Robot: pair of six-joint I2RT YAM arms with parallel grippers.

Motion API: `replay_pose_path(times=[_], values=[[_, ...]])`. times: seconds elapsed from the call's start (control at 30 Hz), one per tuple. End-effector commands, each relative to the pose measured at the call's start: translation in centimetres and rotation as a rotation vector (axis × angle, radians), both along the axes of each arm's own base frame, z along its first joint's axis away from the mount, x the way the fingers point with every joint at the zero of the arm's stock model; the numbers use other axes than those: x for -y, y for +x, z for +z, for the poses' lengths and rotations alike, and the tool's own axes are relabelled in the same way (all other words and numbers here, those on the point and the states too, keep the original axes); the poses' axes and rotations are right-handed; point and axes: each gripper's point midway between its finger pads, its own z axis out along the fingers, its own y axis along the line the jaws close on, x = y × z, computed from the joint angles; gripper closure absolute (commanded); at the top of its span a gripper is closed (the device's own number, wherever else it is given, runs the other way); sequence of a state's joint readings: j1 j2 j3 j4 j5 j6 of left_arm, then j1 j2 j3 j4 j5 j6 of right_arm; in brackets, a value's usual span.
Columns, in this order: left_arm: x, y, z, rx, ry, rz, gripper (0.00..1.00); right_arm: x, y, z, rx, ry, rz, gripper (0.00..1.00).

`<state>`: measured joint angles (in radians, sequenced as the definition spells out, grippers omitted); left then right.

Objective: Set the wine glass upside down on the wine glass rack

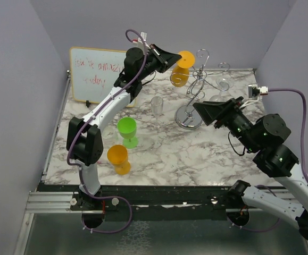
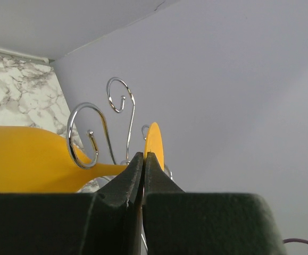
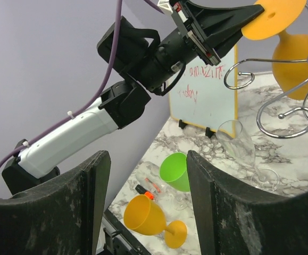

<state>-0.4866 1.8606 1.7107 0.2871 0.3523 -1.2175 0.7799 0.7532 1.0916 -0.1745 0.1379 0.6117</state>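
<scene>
An orange wine glass [image 1: 180, 74] hangs upside down at the back, its bowl down and its round foot [image 1: 186, 58] up. My left gripper [image 1: 175, 57] is shut on the edge of that foot. In the left wrist view the foot [image 2: 154, 142] stands just above the closed fingers, and the stem runs past a curled arm of the wine glass rack [image 2: 83, 133]. The silver wire rack [image 1: 200, 87] stands on its round chrome base [image 1: 188, 118], right of the glass. My right gripper [image 1: 204, 112] is open and empty, hovering by the rack's base.
A green glass [image 1: 127, 130] stands front left, with an orange glass [image 1: 118, 158] beside it. A clear glass [image 1: 157, 104] stands mid-table. A whiteboard [image 1: 97, 74] leans at the back left. A clear glass stands near the left edge, with a marker lying by it.
</scene>
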Motion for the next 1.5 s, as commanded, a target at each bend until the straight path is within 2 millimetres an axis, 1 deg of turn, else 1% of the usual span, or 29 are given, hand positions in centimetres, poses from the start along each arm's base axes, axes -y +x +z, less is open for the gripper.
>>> replay_pose_path(times=[0.0, 0.27, 0.47, 0.57, 0.7, 0.97, 1.03, 1.23, 1.33, 1.47], values=[[0.7, 0.6, 2.4, 0.045, -0.050, -0.011, 1.00, 0.9, 0.2, 0.2, 0.015, 0.026, -0.047, 0.37], [0.8, 3.1, 2.3, 0.065, -0.051, 0.060, 1.00, 1.1, 0.4, 0.3, 0.027, 0.018, -0.062, 0.37], [0.0, 4.7, 0.9, 0.048, -0.037, 0.145, 1.00, 1.3, 0.4, 0.2, 0.029, 0.012, -0.070, 0.36], [-0.5, 5.2, 0.5, 0.045, -0.026, 0.169, 1.00, 1.4, 0.3, 0.1, 0.027, 0.012, -0.072, 0.37], [-0.9, 5.1, -0.1, 0.044, -0.009, 0.161, 1.00, 1.4, 0.2, -0.1, 0.023, 0.012, -0.068, 0.36], [-1.8, 4.5, -1.2, 0.032, 0.019, 0.164, 1.00, 0.8, 0.2, -0.5, 0.013, 0.010, -0.042, 0.36], [-1.8, 4.2, -1.1, 0.030, 0.017, 0.154, 1.00, 0.6, 0.1, -0.6, 0.011, 0.009, -0.034, 0.36], [-2.0, 3.0, 0.0, 0.048, 0.003, 0.133, 1.00, 0.5, 0.1, -0.8, 0.003, 0.010, -0.026, 0.37], [-2.2, 2.8, 0.0, 0.046, 0.002, 0.133, 1.00, 0.4, 0.1, -0.8, 0.001, 0.012, -0.022, 0.36], [-2.2, 2.6, -0.5, 0.034, 0.005, 0.125, 1.00, 0.4, 0.1, -1.0, -0.005, 0.010, -0.021, 0.37]])
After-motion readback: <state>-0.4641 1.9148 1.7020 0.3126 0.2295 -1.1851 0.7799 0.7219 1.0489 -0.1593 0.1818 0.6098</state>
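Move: The left gripper already holds the orange wine glass upside down by its foot. The rack's rear-left hook, where the glass is headed, lies about 4 cm ahead of that hand and 4 cm below, level sideways. The front-left hook is about 4 cm back, 1 cm left and 6 cm lower; the rack's post is about 7 cm right, 2 cm back and 8 cm below. From the right hand the rear-left hook lies about 28 cm ahead, 6 cm left and 7 cm below. Bring the left gripper about 5 cm forward to carry the stem towards the rear-left hook, swinging slightly right and then left, while turning the hand not quite 10 degrees counter-clockwise. Then sink about 3 cm so the foot comes down close to the hook, and ease back 1 cm, still pinching the foot. ##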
